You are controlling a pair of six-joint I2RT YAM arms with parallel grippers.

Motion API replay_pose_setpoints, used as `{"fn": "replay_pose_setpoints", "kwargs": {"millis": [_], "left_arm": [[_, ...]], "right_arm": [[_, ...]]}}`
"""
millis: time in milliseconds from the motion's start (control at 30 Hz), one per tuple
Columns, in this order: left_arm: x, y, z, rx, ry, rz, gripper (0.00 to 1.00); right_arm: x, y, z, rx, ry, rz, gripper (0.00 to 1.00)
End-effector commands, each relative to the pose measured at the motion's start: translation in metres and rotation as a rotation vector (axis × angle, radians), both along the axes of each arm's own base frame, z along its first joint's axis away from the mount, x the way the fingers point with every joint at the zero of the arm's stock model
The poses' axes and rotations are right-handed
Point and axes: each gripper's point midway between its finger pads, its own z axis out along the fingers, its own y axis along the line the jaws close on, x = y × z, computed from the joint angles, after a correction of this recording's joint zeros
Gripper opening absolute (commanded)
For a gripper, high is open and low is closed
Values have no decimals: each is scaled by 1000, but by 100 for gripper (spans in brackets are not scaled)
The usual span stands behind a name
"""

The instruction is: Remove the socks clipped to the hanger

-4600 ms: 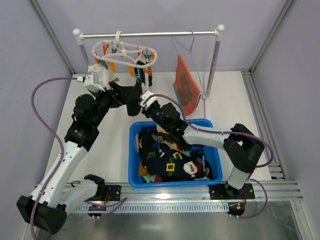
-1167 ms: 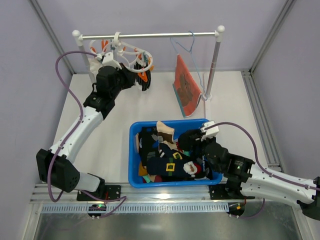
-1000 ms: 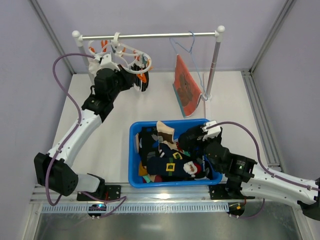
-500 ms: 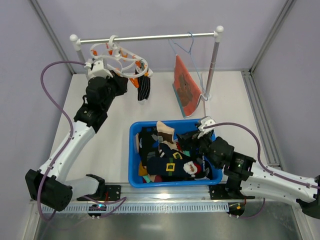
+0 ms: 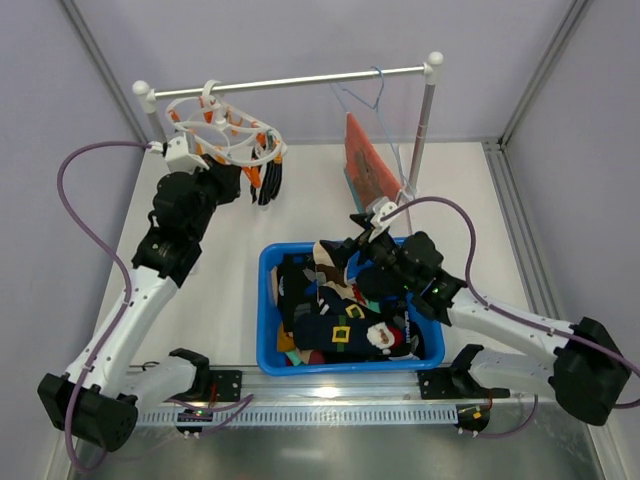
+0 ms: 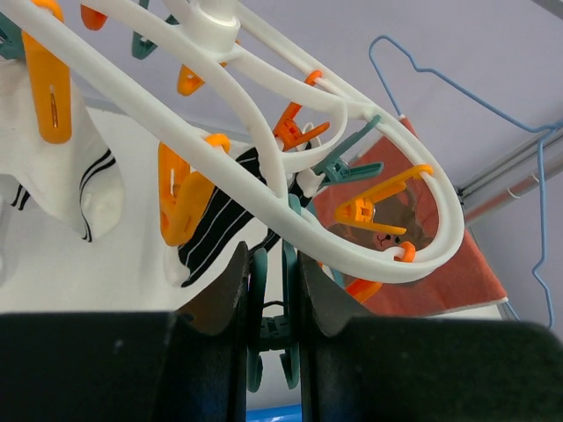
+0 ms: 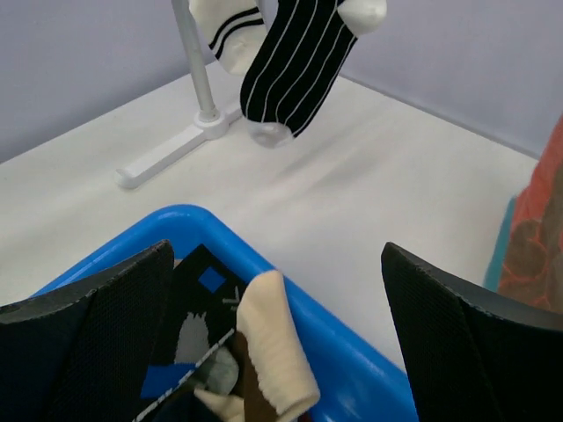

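The white ring hanger (image 5: 222,128) hangs by its hook from the rail (image 5: 300,79) at the back left, with orange and teal pegs dangling. A black striped sock (image 5: 268,181) is clipped at its right side, and a white sock (image 6: 62,176) with black stripes beside the black striped sock (image 6: 220,230). My left gripper (image 6: 273,294) is under the hanger (image 6: 264,114), shut on a teal peg (image 6: 288,264). My right gripper (image 7: 277,334) stands wide open over the far rim of the blue bin (image 7: 352,325), holding nothing. Ahead of it hang the black striped sock (image 7: 295,61) and the white sock (image 7: 230,31).
The blue bin (image 5: 268,300) in front holds several mixed socks and clothes. An orange bear-print cloth (image 5: 365,165) on a thin blue wire hanger (image 5: 365,95) hangs at the rail's right end, next to the stand's post (image 5: 420,125). The other post's foot (image 7: 167,154) lies on the table.
The left arm has drawn back and to the left with the peg, pulling hanger and rail leftward. The right arm has swung from the bin's right side up over its far rim.
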Motion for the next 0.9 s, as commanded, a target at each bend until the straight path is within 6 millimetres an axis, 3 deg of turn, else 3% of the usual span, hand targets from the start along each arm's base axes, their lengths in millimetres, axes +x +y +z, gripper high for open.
{"fn": "replay_pose_setpoints", "kwargs": {"millis": [0,67,100,133,200,233,267,300,333,367,467,867], "left_arm": [[-2,7,-11,10,39,6,0],[0,4,-13,5,47,-18,0],[1,3,-13,3,46,-23,0],[1,2,-14,1,49,-29,0],[2,-1,-15,-4,49,-52,0],[2,-2,-15,-7,47,-58,0],[2,-1,-16,-7,50,-61,0],[3,-2,-15,-8,47,-65,0],[2,-4,-15,-11,46,-76,0],[2,-4,-14,-12,45,-80,0],[1,-7,-13,-17,43,-99,0],[-4,-11,-10,-26,33,-137,0]], "right_arm": [[2,31,61,176,-139,207,100],[4,47,69,190,-157,299,100],[19,53,58,185,-144,309,100],[25,61,68,202,-159,339,100],[30,73,66,233,-128,420,100],[49,78,51,241,-104,426,100],[57,82,65,272,-129,443,100],[61,87,65,300,-115,477,100],[78,93,47,293,-76,476,100],[86,99,58,310,-99,490,100],[111,114,52,313,-79,493,100],[174,132,25,279,-47,348,100]]}}
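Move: From my right hand the black striped sock hangs about 17 cm ahead, 18 cm to the left and 4 cm higher. The hanger ring's middle is roughly 18 cm ahead, 28 cm left and 15 cm up; the red cloth is some 21 cm ahead, 4 cm right and 5 cm up; the blue box is about 8 cm back, directly behind and 20 cm below. From my left hand the sock lies about 8 cm ahead, 10 cm right and 8 cm down. I reach my open right hand forward and left, about 21 cm and nearly level, out from above the blue box towards the hanging striped sock. On the way I turn it some 20 degrees counter-clockwise and roll its left side up about 15, slowing as the sock comes in front of my fingers. My left hand stays put, still pinching the teal clip at the hanger's near rim. ##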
